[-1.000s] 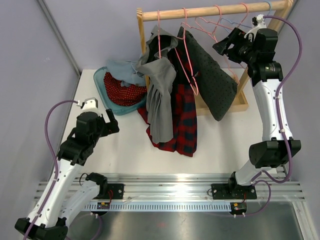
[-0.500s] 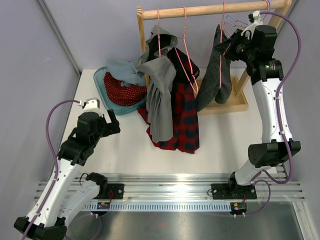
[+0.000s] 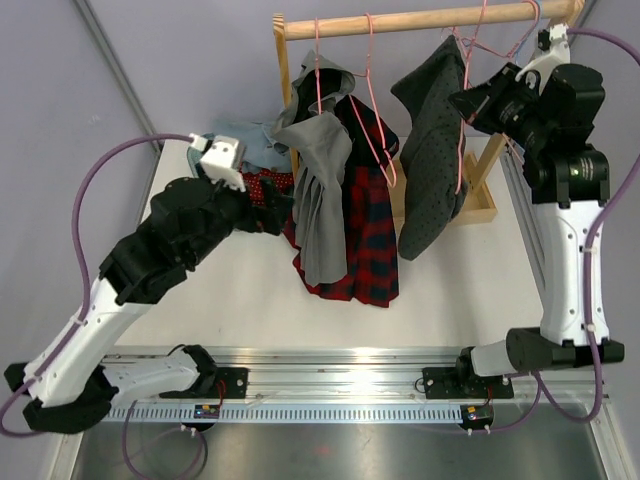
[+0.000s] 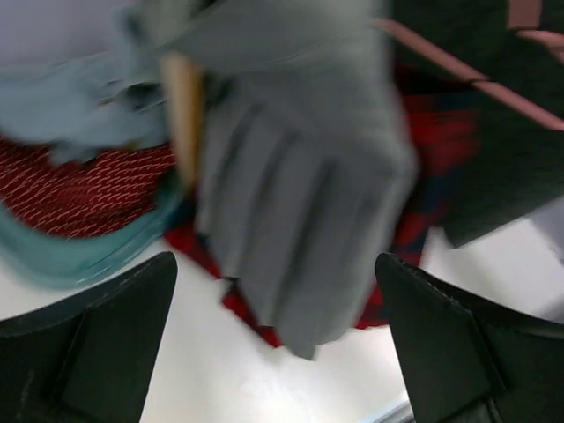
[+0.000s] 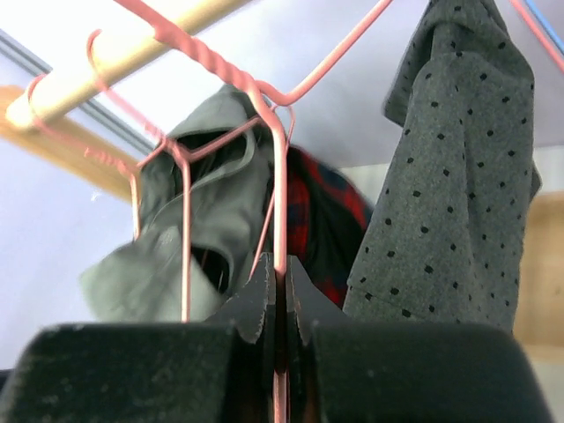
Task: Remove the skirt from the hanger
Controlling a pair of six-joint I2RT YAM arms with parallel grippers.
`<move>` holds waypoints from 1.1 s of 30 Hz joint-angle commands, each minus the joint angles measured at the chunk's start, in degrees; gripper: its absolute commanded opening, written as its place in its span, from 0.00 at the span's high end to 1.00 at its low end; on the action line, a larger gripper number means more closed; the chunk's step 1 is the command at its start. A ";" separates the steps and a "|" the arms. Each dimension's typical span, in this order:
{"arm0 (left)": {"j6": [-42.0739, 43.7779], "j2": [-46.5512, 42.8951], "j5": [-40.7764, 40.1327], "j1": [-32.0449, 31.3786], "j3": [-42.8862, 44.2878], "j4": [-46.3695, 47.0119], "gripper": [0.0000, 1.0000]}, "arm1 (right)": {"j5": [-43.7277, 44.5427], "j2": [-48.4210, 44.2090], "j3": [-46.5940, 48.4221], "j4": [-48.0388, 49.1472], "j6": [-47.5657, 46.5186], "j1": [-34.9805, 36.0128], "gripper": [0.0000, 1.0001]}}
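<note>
The red and dark tartan garment (image 3: 365, 235) hangs from a pink wire hanger (image 3: 378, 120) on the wooden rail (image 3: 420, 18). A grey hooded garment (image 3: 318, 190) covers its left half. In the left wrist view the tartan garment shows blurred behind that grey garment (image 4: 291, 203). My left gripper (image 3: 268, 212) is open, just left of the grey and tartan garments, with nothing between its fingers (image 4: 88, 344). My right gripper (image 5: 280, 264) is shut on the wire of another pink hanger (image 3: 461, 130), which carries the dark grey dotted skirt (image 3: 432, 150). The tartan garment lies beyond it.
A teal basin (image 4: 62, 260) with a red dotted garment (image 4: 88, 185) and a light blue cloth (image 3: 250, 140) sits behind my left arm. The rack's wooden base (image 3: 482, 212) lies under the dotted skirt. Spare pink and blue hangers hang at the rail's right end (image 3: 520, 30).
My left arm has swung forward and right, up to the hanging clothes. My right gripper has shut on the dotted skirt's hanger and pulled right; the garment now hangs straighter.
</note>
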 commanded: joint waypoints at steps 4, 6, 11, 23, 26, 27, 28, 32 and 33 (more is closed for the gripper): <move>5.96 10.27 -0.78 -20.97 7.54 8.96 0.01 | -1.38 -12.02 -11.17 7.56 4.58 -0.08 1.00; 6.31 13.70 -0.17 -26.93 7.37 13.44 0.01 | -1.56 -14.39 -12.76 6.51 5.29 -0.08 1.00; 5.62 20.30 -1.04 -36.36 5.70 23.01 0.01 | -2.70 -19.57 -14.78 4.58 7.48 -0.08 1.00; 4.56 30.76 5.37 -38.49 4.46 34.82 0.01 | -3.14 -28.19 -14.26 -1.49 9.33 -0.08 1.00; 3.95 33.83 1.17 -38.49 6.39 33.51 0.07 | -3.58 -28.81 -14.26 -2.02 10.12 -0.08 1.00; 3.60 34.45 -1.11 -38.49 7.27 32.54 0.38 | -3.58 -29.07 -14.26 -1.76 10.47 -0.08 1.00; 3.51 35.15 -1.65 -38.49 7.28 32.53 0.55 | -3.41 -29.51 -14.52 -1.76 10.56 -0.08 1.00; 1.05 33.85 -2.37 -38.84 3.69 32.18 1.00 | -2.53 -29.52 -13.82 -2.28 9.34 -0.08 1.00; 0.26 32.88 -2.62 -39.27 1.93 33.40 1.00 | -2.27 -29.25 -13.47 -2.98 8.98 -0.08 1.00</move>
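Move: The dark dotted skirt hangs with its middle about 31 cm to the left hand's right, some 12 cm ahead and roughly level with it. The grey hooded jacket is about 8 cm to that hand's right and 11 cm ahead, the red plaid garment about 19 cm right and 12 cm ahead, both a little lower. From the right hand, already gripping the skirt's pink hanger, the skirt's middle is about 4 cm left and 12 cm below, neither ahead nor back. The left hand sweeps some 32 cm to the right while drawing back about 12 cm and, after a slight rise, sinking about 8 cm, turning roughly 40 degrees clockwise with its fingers wide open until they shut and pinch the lower part of the hanging skirt. Meanwhile the right hand keeps its grip on the pink hanger wire and pulls the hanger and skirt straight back about 17 cm, towards the robot, rolling slightly left side up. ##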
